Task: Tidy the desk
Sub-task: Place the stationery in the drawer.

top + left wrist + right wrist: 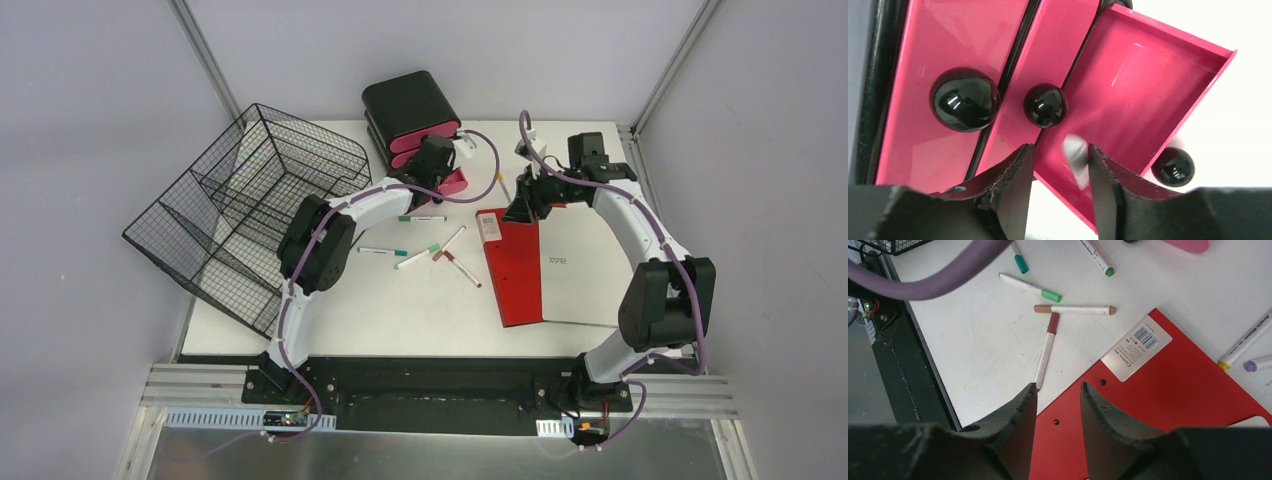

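Observation:
The white desk (400,310) carries several loose markers (422,218) in its middle and a red-and-white notebook (545,265) on the right. At the back stands a black drawer unit (408,110) with pink fronts and black knobs (965,99). Its lowest drawer (1133,95) is pulled out. My left gripper (1060,148) hangs open over that drawer (437,165), and a blurred white object (1075,152) shows beside its right finger. My right gripper (1058,386) is open and empty above the notebook's red cover (1168,390), near its far corner (522,208).
A black wire basket (250,210) lies tilted over the desk's left edge. Brown-capped markers (1075,310) and green ones (1030,287) lie just left of the notebook. A yellow-tipped marker (1245,340) and a purple one (1258,362) lie beyond its far edge.

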Controlling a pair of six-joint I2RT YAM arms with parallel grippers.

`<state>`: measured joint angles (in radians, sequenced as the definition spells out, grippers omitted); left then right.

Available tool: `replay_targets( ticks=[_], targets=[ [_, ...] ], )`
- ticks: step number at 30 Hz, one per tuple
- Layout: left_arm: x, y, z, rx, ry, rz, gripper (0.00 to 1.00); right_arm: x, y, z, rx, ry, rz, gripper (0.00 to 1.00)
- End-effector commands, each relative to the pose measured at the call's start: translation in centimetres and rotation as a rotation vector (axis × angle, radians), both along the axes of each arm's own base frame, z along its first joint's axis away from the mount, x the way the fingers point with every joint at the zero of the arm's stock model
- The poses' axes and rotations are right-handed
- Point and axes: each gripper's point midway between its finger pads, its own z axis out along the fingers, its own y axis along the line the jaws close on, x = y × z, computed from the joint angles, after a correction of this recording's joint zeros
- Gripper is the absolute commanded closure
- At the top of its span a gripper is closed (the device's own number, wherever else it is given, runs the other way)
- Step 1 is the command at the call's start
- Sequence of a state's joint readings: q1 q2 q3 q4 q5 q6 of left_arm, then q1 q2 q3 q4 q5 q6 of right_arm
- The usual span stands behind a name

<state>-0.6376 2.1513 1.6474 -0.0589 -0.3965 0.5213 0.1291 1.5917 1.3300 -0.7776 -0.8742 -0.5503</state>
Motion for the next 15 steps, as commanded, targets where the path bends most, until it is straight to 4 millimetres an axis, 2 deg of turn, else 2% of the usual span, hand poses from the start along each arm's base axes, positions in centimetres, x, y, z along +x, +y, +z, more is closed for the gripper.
replay_targets(
  ticks=[1, 3, 8, 15],
  targets=[
    [0.9, -0.7, 4.0, -0.024, -0.103, -0.006, 0.48, 0.5, -0.3, 2.4, 0.008, -0.117, -0.002, 0.60],
    [0.3, -1.1, 4.7, -0.048, -0.101, -0.026, 0.38, 0.6, -0.5, 2.8, -0.002, -0.142, -0.009, 0.60],
    [-2.0, -2.5, 8.4, -0.179, -0.109, -0.077, 0.26, 0.8, -1.4, 3.8, -0.052, -0.231, -0.031, 0.58],
    [-7.5, -3.7, 14.0, -0.472, -0.047, -0.177, 0.12, 1.2, -3.6, 6.8, -0.161, -0.403, -0.087, 0.57]
  ],
)
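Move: The left hand, still with the white marker between its fingertips, is over the open bottom drawer near its left end; the drawer's middle lies about 5 cm to the right, 1 cm ahead and 5 cm below. The cabinet's body stands some 11 cm ahead, and the green-capped marker lies about 10 cm back and 3 cm right, on the table. From the right hand, the drawer is roughly 12 cm ahead and 16 cm left, 13 cm lower. Left fingers open wide, freeing the white marker, then lift about 6 cm and draw back; right hand rises. ##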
